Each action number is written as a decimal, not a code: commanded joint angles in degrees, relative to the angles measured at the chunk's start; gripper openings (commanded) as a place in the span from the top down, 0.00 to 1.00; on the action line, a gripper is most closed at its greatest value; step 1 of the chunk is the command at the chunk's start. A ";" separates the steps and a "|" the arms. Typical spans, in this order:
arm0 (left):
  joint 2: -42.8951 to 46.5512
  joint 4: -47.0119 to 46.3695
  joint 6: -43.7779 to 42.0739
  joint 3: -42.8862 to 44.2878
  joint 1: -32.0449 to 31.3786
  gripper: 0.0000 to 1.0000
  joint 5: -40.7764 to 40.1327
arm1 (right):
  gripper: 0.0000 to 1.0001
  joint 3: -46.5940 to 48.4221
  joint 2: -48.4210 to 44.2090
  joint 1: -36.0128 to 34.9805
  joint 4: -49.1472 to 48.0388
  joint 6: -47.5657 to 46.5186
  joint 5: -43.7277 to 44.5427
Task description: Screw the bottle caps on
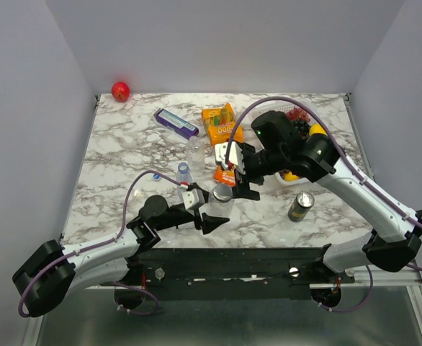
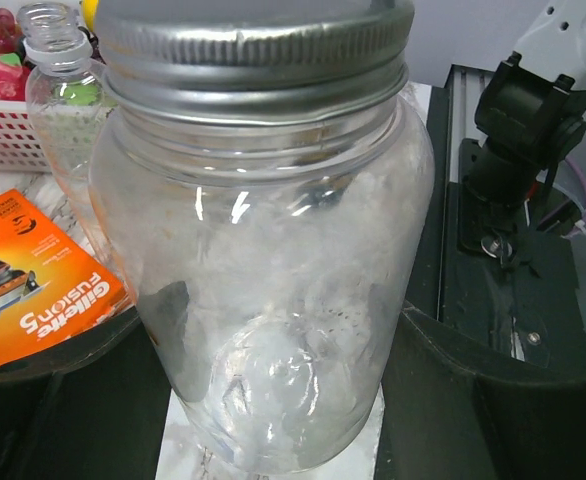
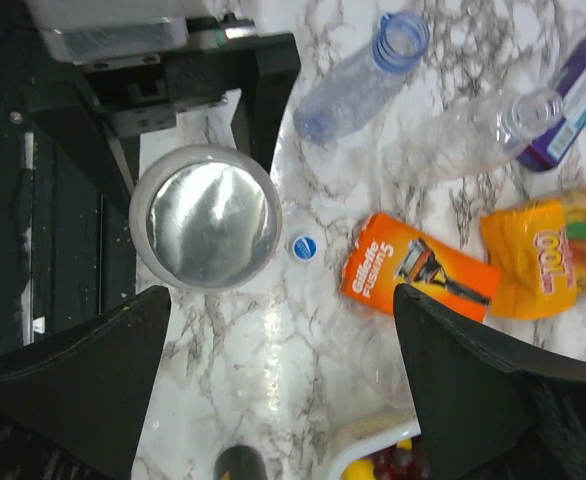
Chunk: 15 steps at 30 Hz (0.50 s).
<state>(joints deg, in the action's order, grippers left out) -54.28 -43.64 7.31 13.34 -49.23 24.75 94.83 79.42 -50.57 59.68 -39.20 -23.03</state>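
Note:
A small blue bottle cap (image 3: pixel 303 246) lies on the marble between the jar and the razor box. One clear bottle with a blue neck ring (image 3: pixel 358 80) (image 1: pixel 184 173) and another clear bottle (image 3: pixel 473 140) (image 1: pixel 195 148) are uncapped further back. A third uncapped bottle (image 2: pixel 58 110) stands beside a wide clear jar (image 2: pixel 263 280) with a silver lid (image 3: pixel 205 215). My left gripper (image 1: pixel 209 209) is shut on that jar's lower body. My right gripper (image 3: pixel 281 300) (image 1: pixel 243 179) hovers open over bare marble just right of the jar, holding nothing.
An orange razor box (image 3: pixel 418 272), an orange snack pack (image 3: pixel 553 250) and a purple box (image 3: pixel 583 90) lie behind. A dark can (image 1: pixel 301 205) stands at the right, near a white fruit basket (image 1: pixel 292 180). A red ball (image 1: pixel 120 91) sits at the far left corner.

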 commanded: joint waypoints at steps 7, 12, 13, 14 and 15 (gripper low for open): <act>-0.12 -1.19 -0.19 -0.16 0.10 1.00 3.46 | 0.00 4.67 4.17 -2.78 11.69 -12.22 -13.80; -0.30 -1.19 -1.42 0.10 0.10 1.00 5.21 | 0.00 3.17 3.90 -3.40 9.41 -11.07 -12.57; -0.30 -1.01 -1.51 0.10 0.01 1.00 5.39 | 0.00 3.26 4.25 -3.57 9.40 -11.16 -12.31; -0.30 -1.10 -1.60 0.19 0.10 1.00 5.39 | 0.00 3.26 4.43 -3.84 9.40 -11.25 -12.13; -0.47 -1.10 -1.77 0.19 0.01 1.00 5.74 | 0.00 3.35 4.69 -3.93 9.31 -11.34 -11.96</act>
<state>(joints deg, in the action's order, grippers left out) -54.41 -43.64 6.85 13.34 -49.25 27.86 97.71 83.26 -53.74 67.85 -49.47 -33.95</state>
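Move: The silver lid on the jar is about 5 cm back from the open right hand, 3 cm to its left and 4 cm lower. On the table, some 27 cm below that hand, a small blue cap lies roughly 4 cm ahead and 5 cm left; the orange pack is about 17 cm ahead, 2 cm left. The blue bottle stands some 8 cm ahead, 23 cm left. For the left hand, gripping the jar, the lid is straight above, about 6 cm. The left fingers keep the jar pinched around its body and hold it nearly still, while the right hand, wide open and touching nothing, swings back about 5 cm towards the lid, edging slightly left and down. It turns some 15 degrees counter-clockwise as it goes, quick at first and then easing off, bringing the lid in line with the gap between its fingers. ##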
